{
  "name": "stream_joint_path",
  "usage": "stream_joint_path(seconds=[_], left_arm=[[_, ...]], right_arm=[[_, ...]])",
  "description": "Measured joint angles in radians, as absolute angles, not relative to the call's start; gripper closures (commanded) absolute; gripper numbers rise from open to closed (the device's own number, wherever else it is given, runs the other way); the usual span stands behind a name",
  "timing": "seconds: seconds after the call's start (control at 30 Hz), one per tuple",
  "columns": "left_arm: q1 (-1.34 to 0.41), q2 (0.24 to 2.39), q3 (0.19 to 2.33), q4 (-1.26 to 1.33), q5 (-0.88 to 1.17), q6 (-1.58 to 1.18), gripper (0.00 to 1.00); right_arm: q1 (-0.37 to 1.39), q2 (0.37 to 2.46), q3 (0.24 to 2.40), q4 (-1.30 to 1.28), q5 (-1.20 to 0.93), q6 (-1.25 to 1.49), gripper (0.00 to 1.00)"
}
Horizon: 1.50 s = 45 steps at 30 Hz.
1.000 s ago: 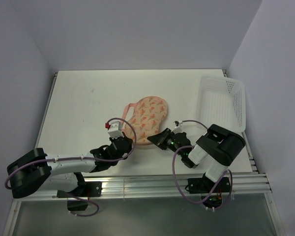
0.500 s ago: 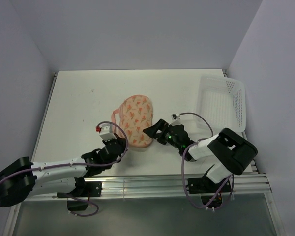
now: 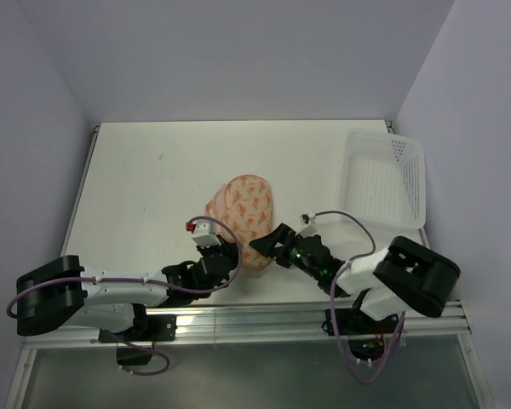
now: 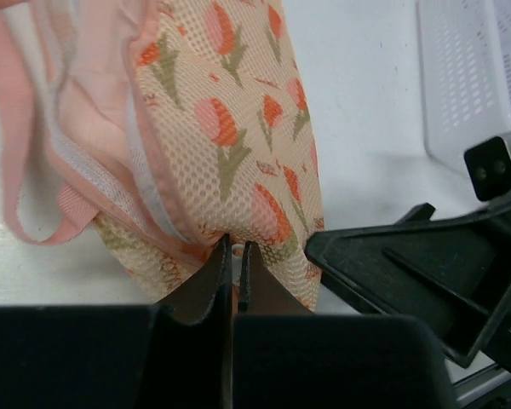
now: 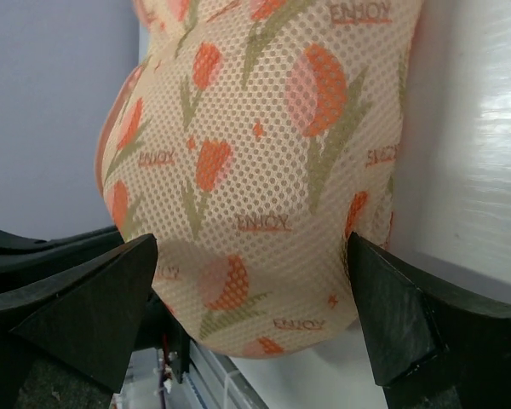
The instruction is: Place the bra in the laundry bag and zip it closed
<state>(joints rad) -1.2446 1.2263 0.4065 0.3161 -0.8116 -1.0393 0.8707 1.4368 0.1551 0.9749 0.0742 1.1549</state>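
Observation:
The laundry bag point(image 3: 247, 207), peach mesh with orange tulips, lies bunched in the middle of the table. My left gripper point(image 3: 228, 256) is at its near edge, shut on a fold of the mesh point(image 4: 235, 247). My right gripper point(image 3: 264, 244) is open beside it, and its wide jaws straddle the bag's rounded end point(image 5: 255, 170) without pinching it. A pink loop point(image 4: 17, 204) hangs at the bag's left side. Pale pink cloth point(image 4: 89, 102) shows in the gap there; I cannot tell whether it is the bra, which is otherwise hidden.
A white perforated basket point(image 3: 385, 177) stands at the right of the table, also in the left wrist view point(image 4: 477, 77). The two grippers are close together at the near edge, by the aluminium rail point(image 3: 264, 319).
The right gripper has opened wide and let go of the bag's end. The bag has swung from lying slantwise to a shorter, bunched shape, still held by the left gripper.

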Motion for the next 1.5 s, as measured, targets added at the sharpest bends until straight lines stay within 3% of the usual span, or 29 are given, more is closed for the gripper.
stream_joint_path(seconds=[0.27, 0.43, 0.73, 0.93, 1.3, 1.33, 1.37, 1.43, 1.47, 1.5], left_arm=[[-1.213, 1.208, 0.407, 0.348, -0.838, -1.042, 1.0], [-1.183, 1.209, 0.411, 0.385, -0.837, -1.043, 1.0], [-1.181, 1.282, 0.432, 0.471, -0.804, -1.054, 1.0], [-1.181, 1.313, 0.432, 0.514, -0.773, -1.073, 1.0], [-1.193, 1.335, 0.397, 0.561, -0.746, -1.123, 1.0], [-1.195, 1.334, 0.397, 0.563, -0.746, -1.123, 1.0], [-1.196, 1.333, 0.395, 0.564, -0.746, -1.122, 1.0], [-1.198, 1.325, 0.385, 0.563, -0.746, -1.121, 1.0], [-1.198, 1.317, 0.379, 0.559, -0.745, -1.121, 1.0], [-1.2, 1.309, 0.374, 0.554, -0.744, -1.121, 1.0]], right_arm=[[0.805, 1.053, 0.218, 0.549, 0.162, 0.961, 0.0], [0.804, 0.952, 0.329, 0.361, 0.167, 0.862, 0.0], [0.878, 0.973, 0.13, 0.413, 0.096, 1.019, 0.0], [0.889, 1.008, 0.106, 0.522, 0.085, 1.104, 0.01], [0.891, 1.148, 0.155, 0.647, 0.144, 1.133, 0.32], [0.89, 1.157, 0.157, 0.647, 0.153, 1.133, 0.39], [0.889, 1.161, 0.158, 0.648, 0.161, 1.129, 0.62], [0.881, 1.162, 0.16, 0.647, 0.172, 1.124, 0.76], [0.874, 1.162, 0.163, 0.648, 0.175, 1.123, 0.9], [0.867, 1.162, 0.167, 0.653, 0.174, 1.118, 0.94]])
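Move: The laundry bag's near right corner hangs between the right hand's open fingers, about 4 cm back of its hand point, neither left nor right, and 2 cm below; the bag's middle is some 6 cm ahead, 4 cm left and 3 below. The pink strap lies about 10 cm ahead, 13 left. The basket stands roughly 17 cm ahead, 34 right. From the left hand, still pinching the bag at its zip, the corner is about 5 cm back, 5 right. The bag's near right corner is regripped by the right hand: wide open, it swings up about 7 cm, to the right and a little forward, drops back down and towards its base, then eases forward again and closes to pinch the bag's edge there. The left keeps its hold at the zip, lifting some 2.5 cm forward and up before sinking back and shifting right, its left side rolling down about 10 degrees. ##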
